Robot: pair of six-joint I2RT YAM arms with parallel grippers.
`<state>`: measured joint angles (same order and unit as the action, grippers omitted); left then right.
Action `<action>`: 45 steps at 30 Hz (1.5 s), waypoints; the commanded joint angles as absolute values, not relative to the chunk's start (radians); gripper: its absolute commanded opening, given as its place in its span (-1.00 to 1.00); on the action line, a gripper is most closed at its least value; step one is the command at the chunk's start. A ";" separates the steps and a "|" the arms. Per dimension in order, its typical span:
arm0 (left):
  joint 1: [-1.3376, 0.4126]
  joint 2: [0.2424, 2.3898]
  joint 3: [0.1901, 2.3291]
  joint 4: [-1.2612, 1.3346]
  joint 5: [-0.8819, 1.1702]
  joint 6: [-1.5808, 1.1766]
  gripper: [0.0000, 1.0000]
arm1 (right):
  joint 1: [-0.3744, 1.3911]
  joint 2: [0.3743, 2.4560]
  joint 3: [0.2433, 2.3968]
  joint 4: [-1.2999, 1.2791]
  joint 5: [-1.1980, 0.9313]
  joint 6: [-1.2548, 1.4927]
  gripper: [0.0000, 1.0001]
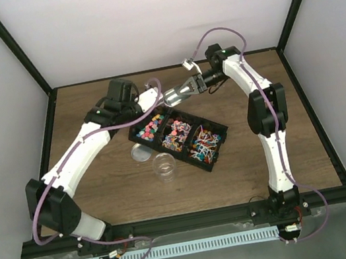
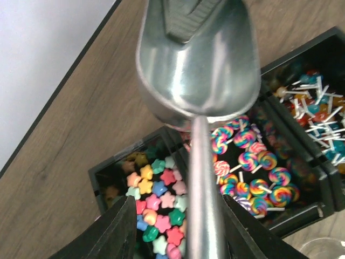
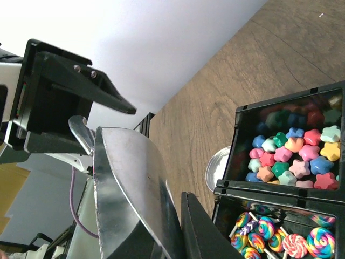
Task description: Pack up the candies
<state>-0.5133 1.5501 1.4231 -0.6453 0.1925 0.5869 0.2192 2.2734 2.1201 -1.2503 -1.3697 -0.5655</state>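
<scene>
A metal scoop (image 1: 177,94) hangs over the back of the black tray (image 1: 224,135), between both grippers. My right gripper (image 1: 194,87) is shut on the scoop's bowl (image 3: 129,183), and one black finger (image 3: 199,232) presses its wall. My left gripper (image 2: 179,202) stands open around the handle (image 2: 204,205), with a gap on the left side. The candies lie in the tray: star pieces (image 2: 159,199), swirl lollipops (image 2: 253,167) and small stick lollipops (image 2: 318,118). The scoop's bowl (image 2: 194,59) looks empty.
A clear round jar (image 1: 164,166) stands open in front of the tray, and its lid (image 1: 140,152) lies just to its left. Black frame posts and white walls border the wooden table.
</scene>
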 commanded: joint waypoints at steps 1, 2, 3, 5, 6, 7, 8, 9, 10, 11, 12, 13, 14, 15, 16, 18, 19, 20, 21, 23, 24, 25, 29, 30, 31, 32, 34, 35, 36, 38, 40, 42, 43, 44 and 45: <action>-0.512 1.463 1.332 -0.500 0.325 0.587 -0.15 | 0.218 2.273 2.163 -1.277 -1.419 -0.589 -0.99; -0.512 1.456 1.321 -0.486 0.330 0.586 -0.17 | 0.218 2.271 2.162 -1.279 -1.422 -0.595 -0.99; -0.512 1.456 1.316 -0.478 0.332 0.582 -0.20 | 0.219 2.270 2.159 -1.281 -1.425 -0.598 -0.99; -0.512 1.459 1.317 -0.468 0.339 0.577 -0.28 | 0.219 2.269 2.152 -1.282 -1.428 -0.601 -0.99; -0.512 1.459 1.318 -0.462 0.352 0.582 -0.29 | 0.219 2.269 2.150 -1.284 -1.431 -0.602 -0.99; -0.512 1.457 1.316 -0.455 0.368 0.590 -0.31 | 0.219 2.268 2.148 -1.284 -1.433 -0.604 -0.99; -0.512 1.456 1.312 -0.444 0.377 0.594 -0.31 | 0.221 2.268 2.148 -1.284 -1.432 -0.604 -0.99; -0.512 1.458 1.310 -0.434 0.377 0.592 -0.32 | 0.223 2.268 2.147 -1.284 -1.432 -0.603 -0.99; -0.512 1.462 1.309 -0.429 0.376 0.593 -0.35 | 0.224 2.267 2.145 -1.284 -1.431 -0.604 -0.99; -0.512 1.468 1.312 -0.428 0.374 0.595 -0.37 | 0.224 2.267 2.145 -1.287 -1.431 -0.609 -0.99; -0.512 1.473 1.315 -0.427 0.371 0.595 -0.42 | 0.226 2.266 2.143 -1.288 -1.431 -0.611 -0.99; -0.512 1.477 1.317 -0.426 0.369 0.597 -0.46 | 0.227 2.265 2.142 -1.290 -1.431 -0.613 -0.99; -0.512 1.481 1.319 -0.426 0.366 0.600 -0.50 | 0.228 2.264 2.139 -1.289 -1.433 -0.613 -0.99; -0.512 1.485 1.320 -0.426 0.364 0.604 -0.54 | 0.227 2.263 2.137 -1.289 -1.433 -0.614 -0.99; -0.512 1.488 1.322 -0.427 0.361 0.605 -0.57 | 0.227 2.263 2.134 -1.288 -1.435 -0.614 -0.99; -0.512 1.493 1.323 -0.429 0.355 0.608 -0.61 | 0.228 2.263 2.133 -1.288 -1.437 -0.615 -0.99; -0.512 1.495 1.325 -0.431 0.356 0.611 -0.62 | 0.228 2.263 2.134 -1.288 -1.438 -0.616 -0.99; -0.512 1.494 1.323 -0.432 0.358 0.612 -0.62 | 0.228 2.263 2.135 -1.288 -1.439 -0.616 -0.99; -0.512 1.494 1.322 -0.433 0.359 0.614 -0.61 | 0.228 2.264 2.134 -1.286 -1.440 -0.618 -0.99; -0.512 1.497 1.322 -0.433 0.360 0.615 -0.61 | 0.228 2.266 2.135 -1.287 -1.442 -0.618 -0.99; -0.512 1.499 1.322 -0.432 0.358 0.618 -0.62 | 0.228 2.267 2.135 -1.287 -1.442 -0.618 -0.99; -0.512 1.500 1.322 -0.429 0.355 0.617 -0.62 | 0.228 2.267 2.135 -1.287 -1.442 -0.619 -0.99; -0.512 1.511 1.334 -0.430 0.359 0.618 -0.75 | 0.230 2.269 2.135 -1.294 -1.441 -0.627 -0.99; -0.512 1.513 1.338 -0.433 0.361 0.617 -0.81 | 0.229 2.270 2.135 -1.295 -1.440 -0.628 -0.99; -0.512 1.515 1.342 -0.437 0.363 0.616 -0.87 | 0.230 2.269 2.136 -1.294 -1.441 -0.627 -0.98; -0.512 1.517 1.345 -0.443 0.361 0.615 -0.91 | 0.230 2.269 2.138 -1.292 -1.440 -0.623 -0.87; -0.512 1.519 1.358 -0.470 0.351 0.612 -0.92 | 0.228 2.268 2.138 -1.279 -1.425 -0.602 -0.06; -0.512 1.516 1.369 -0.498 0.345 0.611 -0.92 | 0.226 2.267 2.138 -1.262 -1.412 -0.582 0.25; -0.511 1.512 1.375 -0.532 0.337 0.606 -0.92 | 0.220 2.266 2.138 -1.243 -1.398 -0.560 0.45; -0.507 1.490 1.386 -0.623 0.320 0.601 -0.92 | 0.202 2.258 2.125 -1.179 -1.373 -0.496 0.72; -0.499 1.467 1.389 -0.691 0.289 0.577 -0.92 | 0.182 2.240 2.092 -1.078 -1.330 -0.428 0.87; -0.485 1.453 1.398 -0.763 0.257 0.553 -0.92 | 0.177 2.205 2.023 -0.961 -1.225 -0.376 0.91; -0.477 1.453 1.407 -0.796 0.232 0.535 -0.92 | 0.179 2.185 1.980 -0.897 -1.168 -0.359 0.92; -0.473 1.458 1.419 -0.834 0.206 0.516 -0.92 | 0.181 2.162 1.932 -0.837 -1.100 -0.339 0.91; -0.467 1.471 1.439 -0.876 0.189 0.505 -0.92 | 0.184 2.142 1.894 -0.781 -1.046 -0.326 0.90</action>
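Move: Just ahead of the left hand's half-open fingers, about 2 cm to the right and 2 cm above, is the scoop handle; the right hand, pinching the scoop's blade, has that handle some 8 cm to its left and 2 cm back. Star candies lie roughly 21 cm below the left hand, 2 cm to its left and 1 cm back; the swirl lollipops, equally low, are about 7 cm right of it and 5 cm back. Taking over the scoop, the left hand edges up and right about 3 cm, tilting some 10 degrees, and closes its fingers on the handle while the right hand holds the blade almost still. Only then does the right open wide, let go and slip down, forward and rightward about 3 cm; the left carries the scoop left, also down and back, some 4 cm. ##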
